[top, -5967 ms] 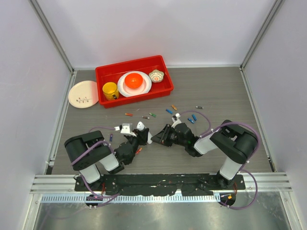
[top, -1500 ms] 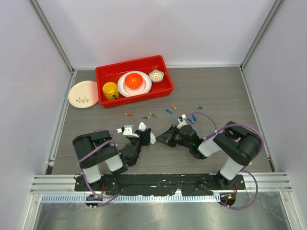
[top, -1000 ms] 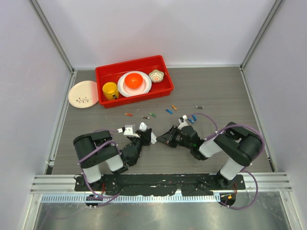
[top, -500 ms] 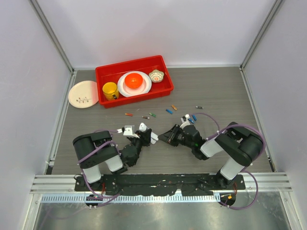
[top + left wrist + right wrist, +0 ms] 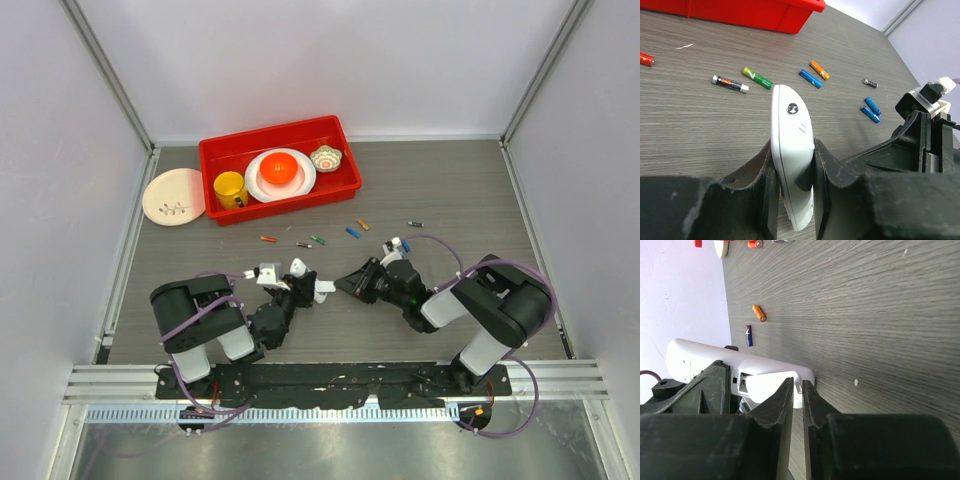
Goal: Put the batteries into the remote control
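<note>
The remote control point(image 5: 299, 270) point(image 5: 791, 140) point(image 5: 700, 355), a slim white oblong, stands on its edge a little above the table. My left gripper point(image 5: 294, 288) point(image 5: 794, 148) is shut on it. My right gripper point(image 5: 342, 283) point(image 5: 797, 383) meets the remote's end from the right, its jaws almost together on a thin white cover tab point(image 5: 799, 388). An open slot point(image 5: 742, 382) shows in the remote beside the tab. Several batteries lie loose beyond: black point(image 5: 730, 83), green point(image 5: 758, 78), blue point(image 5: 810, 78) point(image 5: 352, 232), orange point(image 5: 819, 70) point(image 5: 759, 313).
A red tray point(image 5: 340, 128) at the back holds a yellow mug point(image 5: 230, 188), a white plate point(image 5: 258, 185) with an orange ball and a small bowl point(image 5: 326, 157). A cream plate point(image 5: 160, 205) lies left of it. Grey walls close in both sides.
My right arm has drawn back to the right, and a white piece now sticks out further from the remote's right end. The left gripper keeps its hold, barely moved.
</note>
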`<control>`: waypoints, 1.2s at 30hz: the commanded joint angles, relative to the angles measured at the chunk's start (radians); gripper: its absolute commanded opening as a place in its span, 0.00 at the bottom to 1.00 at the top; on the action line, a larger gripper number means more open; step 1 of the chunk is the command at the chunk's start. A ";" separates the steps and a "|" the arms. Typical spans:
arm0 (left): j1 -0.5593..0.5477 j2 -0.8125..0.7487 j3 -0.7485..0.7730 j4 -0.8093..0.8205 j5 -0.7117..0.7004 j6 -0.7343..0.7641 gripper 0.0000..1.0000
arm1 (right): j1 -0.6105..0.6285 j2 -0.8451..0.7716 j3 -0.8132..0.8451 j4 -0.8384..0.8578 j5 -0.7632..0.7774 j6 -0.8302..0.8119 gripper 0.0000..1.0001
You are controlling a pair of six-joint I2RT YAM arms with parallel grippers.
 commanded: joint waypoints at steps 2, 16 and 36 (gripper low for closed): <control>-0.012 0.049 -0.075 -0.006 -0.019 0.098 0.00 | -0.020 -0.036 -0.011 0.021 -0.005 -0.029 0.18; -0.012 0.010 -0.101 -0.029 -0.058 0.104 0.00 | -0.060 -0.168 -0.022 -0.118 -0.043 -0.081 0.38; 0.052 -0.814 0.035 -0.944 0.157 -0.133 0.00 | -0.026 -0.665 0.318 -1.029 0.314 -0.571 0.48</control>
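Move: The white battery cover, half drawn off the remote control, lies right at the right fingertips, its middle about 3 cm to the left, 1 cm back and 1 cm lower. The remote, held in the left hand, is some 8 cm left, level fore and aft. On the table about 7 cm below lie a blue battery 14 cm ahead and 3 cm right, and a green one 12 cm ahead and 6 cm left. The cover lies roughly 5 cm right, 1 cm back and 2 cm below the left hand. The right fingertips, already on the cover's outer end, draw it a further 1 cm or so to the right, then spread to about half open and come free of it. The hand backs off about 5 cm more to the right, then climbs some 8 cm and edges forward, wrist turning about 25 degrees, while the left hand keeps its grip on the remote and finally carries it left and up, about 4 and 5 cm. ##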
